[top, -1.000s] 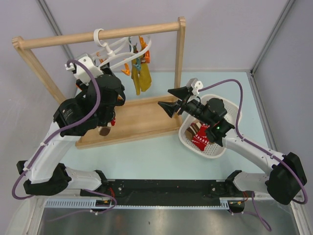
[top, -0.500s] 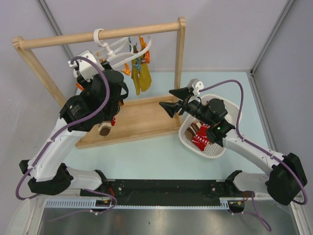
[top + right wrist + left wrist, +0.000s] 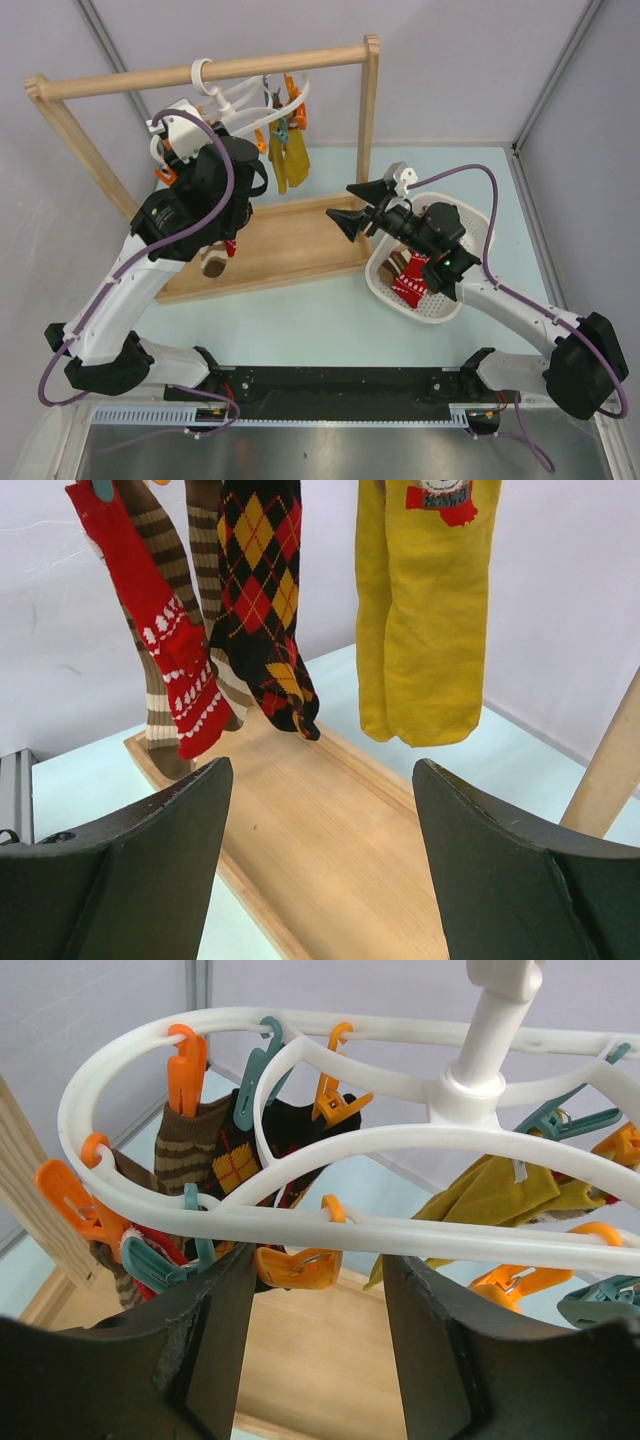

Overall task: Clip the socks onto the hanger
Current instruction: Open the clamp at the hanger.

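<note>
The white hanger (image 3: 330, 1145) hangs by its hook (image 3: 203, 72) from the wooden rail. Orange and teal pegs line its rings. A brown striped sock (image 3: 185, 1140) is clipped at the left, and a red patterned sock (image 3: 165, 645) hangs beside brown striped ones (image 3: 155, 715). My left gripper (image 3: 315, 1285) is raised just under the ring, open, with an orange peg (image 3: 300, 1265) between its fingertips, touching the left finger only. My right gripper (image 3: 320, 820) is open and empty over the wooden base, facing the hung socks. More red (image 3: 408, 288) and brown (image 3: 398, 262) socks lie in the basket.
A black diamond sock (image 3: 260, 600) and a mustard-yellow sock (image 3: 420, 610) also hang from the hanger. The wooden rail frame (image 3: 205, 72) stands on a wooden base (image 3: 290, 245). A white perforated basket (image 3: 475, 235) sits under the right arm.
My left arm has moved only slightly, and its jaws have narrowed a little. The right arm has stayed put.
</note>
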### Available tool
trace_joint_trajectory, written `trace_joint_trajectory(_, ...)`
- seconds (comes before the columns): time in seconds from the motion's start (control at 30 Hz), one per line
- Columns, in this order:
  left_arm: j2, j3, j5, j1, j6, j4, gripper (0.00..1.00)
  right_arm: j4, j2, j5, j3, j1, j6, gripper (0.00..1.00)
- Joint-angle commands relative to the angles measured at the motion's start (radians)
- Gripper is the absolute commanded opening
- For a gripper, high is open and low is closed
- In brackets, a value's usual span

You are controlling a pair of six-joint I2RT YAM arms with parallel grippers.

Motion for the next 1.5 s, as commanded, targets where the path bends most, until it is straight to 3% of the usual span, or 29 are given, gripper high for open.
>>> trace_joint_trajectory(0.0, -0.001, 0.012, -0.012, 0.015, 0.007, 0.005, 0.57, 0.057, -0.027, -0.007, 0.000, -0.005, 0.009, 0.78)
trace_joint_trajectory(0.4, -0.010, 0.006, -0.005, 0.028, 0.013, 0.011, 0.46, 0.058, -0.028, -0.010, -0.003, -0.005, 0.010, 0.78)
trace_joint_trajectory(0.63, -0.040, -0.017, -0.003, 0.037, 0.035, 0.025, 0.33, 0.054, -0.028, -0.011, -0.003, -0.010, 0.009, 0.78)
trace_joint_trajectory(0.83, -0.101, -0.092, 0.035, 0.049, 0.131, 0.128, 0.21, 0.020, -0.047, -0.004, -0.003, -0.022, 0.007, 0.78)
trace_joint_trajectory(1.07, -0.127, -0.129, 0.104, 0.071, 0.225, 0.183, 0.08, -0.141, -0.093, 0.134, -0.002, -0.051, 0.022, 0.78)
trace_joint_trajectory(1.47, -0.167, -0.180, 0.248, 0.123, 0.386, 0.225, 0.03, -0.461, -0.145, 0.419, -0.002, -0.211, 0.173, 0.76)
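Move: The orange clamp hangs from the hanger's near rim almost between the left hand's open fingertips, about 1 cm ahead and 1 cm left, level with them. A teal clamp is some 5 cm left and even with the hand; the yellow sock's orange clamp is 8 cm right and 3 cm ahead. From the right hand, the red sock in the basket lies roughly 17 cm right, 3 cm back and 27 cm below, the rack's post about 10 cm ahead and 5 cm right. The left fingers close on the orange clamp from both sides and squeeze it increasingly firmly, the hand easing about 2 cm left along the rim, then twisting slightly, clockwise with its left side lifting. Late on, the right hand, open and empty, swings some 10 cm right, forward and down from beside the rack towards the basket, turning clockwise about 25 degrees and tipping down. ##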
